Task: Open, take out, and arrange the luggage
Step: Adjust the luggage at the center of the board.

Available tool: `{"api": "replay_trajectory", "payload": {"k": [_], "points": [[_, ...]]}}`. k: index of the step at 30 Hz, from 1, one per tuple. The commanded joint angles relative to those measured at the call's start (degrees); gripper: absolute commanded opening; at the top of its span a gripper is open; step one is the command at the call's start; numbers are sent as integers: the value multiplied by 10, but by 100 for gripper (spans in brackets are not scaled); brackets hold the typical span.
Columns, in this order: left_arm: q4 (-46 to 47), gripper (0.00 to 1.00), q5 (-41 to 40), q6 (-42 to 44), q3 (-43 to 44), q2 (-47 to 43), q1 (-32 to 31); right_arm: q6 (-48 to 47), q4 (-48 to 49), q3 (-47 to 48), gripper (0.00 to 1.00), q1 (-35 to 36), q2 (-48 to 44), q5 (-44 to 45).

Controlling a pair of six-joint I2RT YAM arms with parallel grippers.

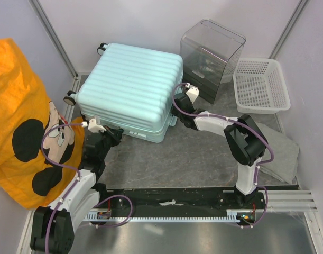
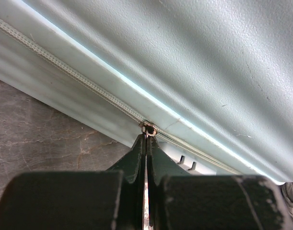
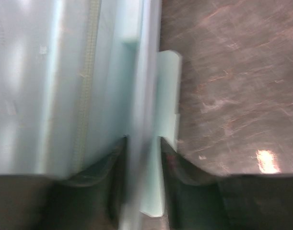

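The luggage (image 1: 132, 87), a mint ribbed hard-shell suitcase, lies flat and closed at the back middle of the table. My left gripper (image 1: 114, 135) is at its near left edge. In the left wrist view that gripper (image 2: 147, 136) is shut on the small metal zipper pull (image 2: 149, 128), which sits on the zipper track along the shell's seam. My right gripper (image 1: 174, 108) is against the luggage's right side. In the blurred right wrist view its jaws (image 3: 142, 143) straddle a mint ridge (image 3: 151, 124) of the shell, which fills the gap between them.
A clear plastic box (image 1: 211, 50) stands behind the luggage on the right, with a white mesh basket (image 1: 260, 84) beside it. A big orange cartoon-print bag (image 1: 24, 121) fills the left side. A folded grey cloth (image 1: 280, 153) lies at the right.
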Motion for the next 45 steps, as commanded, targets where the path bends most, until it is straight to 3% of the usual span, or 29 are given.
{"api": "replay_trajectory", "payload": {"k": [1,2,3,4,5,9,21,45], "points": [[33,2,-11,-14,0,-10,6,31,49,-12,29,18,37,-66],[32,2,-13,-13,0,-13,7,30,63,-20,24,17,31,-66],[30,1,-15,-12,0,-14,7,29,69,-28,10,15,19,-63],[28,2,-15,-11,0,-16,7,29,74,-43,2,13,13,-58],[27,1,-15,-11,-1,-16,7,27,82,-51,0,12,6,-56],[17,2,-49,-10,-3,-14,11,-15,91,-92,0,6,-35,-36],[-8,2,-93,-21,-7,-39,19,-28,76,-204,0,-39,-121,-7],[-62,1,-219,-45,-36,-119,36,-76,75,-271,0,-137,-201,-5]]}}
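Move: The right hand's fingers, part open, straddle a thin rim strip on the luggage's right side, about 1 cm below the hand point; a pale handle bar lies some 2 cm to its right and 4 cm lower, and the clear display box about 16 cm ahead and 14 cm to the right. The left hand already pinches the zipper pull; the luggage's front left corner lies roughly 17 cm to its left and 8 cm ahead, and a wheel about 24 cm left, 16 cm ahead. Rightward and somewhat back towards the base, the right hand hauls the luggage about 8 cm right and 4 cm back, after first shutting its fingers on the rim strip. The left hand, keeping its pinch on the zipper pull, soon draws it about 5 cm left towards the front left corner while turning some 15 degrees counter-clockwise. ##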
